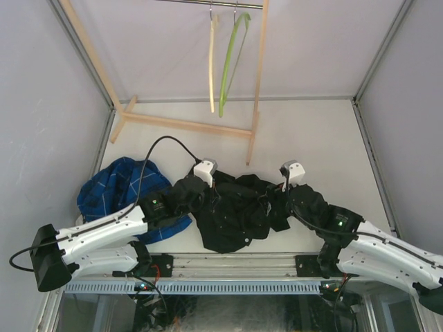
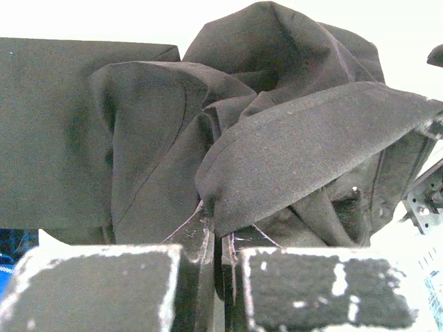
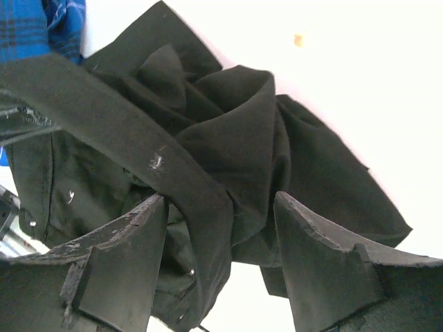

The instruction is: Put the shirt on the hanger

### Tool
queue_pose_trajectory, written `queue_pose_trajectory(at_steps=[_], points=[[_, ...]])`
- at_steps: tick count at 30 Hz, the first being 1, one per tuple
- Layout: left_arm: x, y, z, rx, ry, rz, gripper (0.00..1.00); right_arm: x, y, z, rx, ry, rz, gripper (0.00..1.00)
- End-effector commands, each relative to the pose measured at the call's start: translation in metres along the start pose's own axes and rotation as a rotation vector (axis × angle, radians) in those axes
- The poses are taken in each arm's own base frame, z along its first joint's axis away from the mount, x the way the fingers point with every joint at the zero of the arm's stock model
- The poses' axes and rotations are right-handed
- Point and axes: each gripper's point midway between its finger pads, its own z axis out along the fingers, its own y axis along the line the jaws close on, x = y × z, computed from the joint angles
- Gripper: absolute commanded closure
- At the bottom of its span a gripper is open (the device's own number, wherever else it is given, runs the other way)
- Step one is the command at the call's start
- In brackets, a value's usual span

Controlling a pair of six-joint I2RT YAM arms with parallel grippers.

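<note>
The black shirt point(image 1: 228, 214) lies crumpled on the table between my two grippers. It fills the left wrist view point(image 2: 291, 145) and the right wrist view point(image 3: 228, 145). My left gripper point(image 1: 205, 194) point(image 2: 220, 232) is shut on a folded edge of the shirt at its left side. My right gripper point(image 1: 280, 197) point(image 3: 221, 207) is open at the shirt's right side, with a flat band of the shirt lying between its fingers point(image 3: 124, 256). The lime-green hanger point(image 1: 232, 62) hangs from the rail at the back, apart from both grippers.
A cream hanger point(image 1: 212, 66) hangs just left of the green one on the metal rail point(image 1: 208, 3) of a wooden rack point(image 1: 187, 124). A blue plaid shirt point(image 1: 114, 190) lies bunched at the left, under my left arm; it also shows in the right wrist view point(image 3: 41, 24).
</note>
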Motion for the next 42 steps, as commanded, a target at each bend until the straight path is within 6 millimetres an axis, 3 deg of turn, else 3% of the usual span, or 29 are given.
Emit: queue_pose_trajectory(at_steps=[1, 7, 15, 24, 26, 29, 32, 35, 42], points=[[-0.024, -0.01, -0.002, 0.011, -0.068, -0.044, 1.0, 0.001, 0.026, -0.004, -0.106, 0.029, 0.003, 0.39], [-0.032, -0.008, 0.0, -0.014, -0.08, -0.078, 1.0, 0.021, 0.02, 0.01, -0.048, 0.011, 0.037, 0.5], [-0.043, -0.006, 0.0, -0.006, -0.09, -0.137, 1.0, 0.057, 0.002, 0.028, 0.049, -0.068, 0.11, 0.5], [-0.04, -0.004, 0.003, -0.007, -0.074, -0.141, 1.0, 0.044, 0.021, 0.034, -0.058, -0.199, 0.149, 0.6], [-0.038, -0.004, 0.003, -0.008, -0.071, -0.142, 1.0, 0.035, 0.028, 0.033, -0.087, -0.222, 0.143, 0.63], [-0.04, -0.003, 0.0, -0.006, -0.078, -0.144, 1.0, 0.022, 0.029, 0.032, -0.059, -0.237, 0.131, 0.82], [-0.047, -0.002, -0.009, -0.015, -0.092, -0.143, 1.0, -0.004, 0.024, 0.023, -0.003, -0.274, 0.098, 1.0], [-0.066, -0.007, -0.027, 0.003, -0.128, -0.13, 1.0, -0.046, 0.018, 0.007, 0.056, -0.332, 0.053, 1.0], [-0.144, -0.019, -0.089, -0.011, -0.258, -0.08, 1.0, -0.16, 0.02, -0.04, 0.061, -0.468, 0.0, 1.0]])
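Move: The black shirt hangs from the shut left fingers, and its upper edge droops just under the open right hand: about 6 cm below it, 3 cm to its left and 1 cm back, some 12 cm to the left hand's right and 5 cm below. The stand's foot lies roughly 16 cm ahead of the right hand and 3 cm to its left, 14 cm down. The blue shirt is about 27 cm to the left hand's left, 2 cm back, 13 cm down. The open right hand dips about 9 cm alongside the black shirt, drawing back slightly, then eases up and a little left while its fingers shut and pinch the upper edge, and lifts on quickly, its fingers tipping up some 20 degrees, to finish well above where it began. The left hand keeps its grip, edges forward a little and holds nearly still for that new hold, then rises about 9 cm along with the right hand. ##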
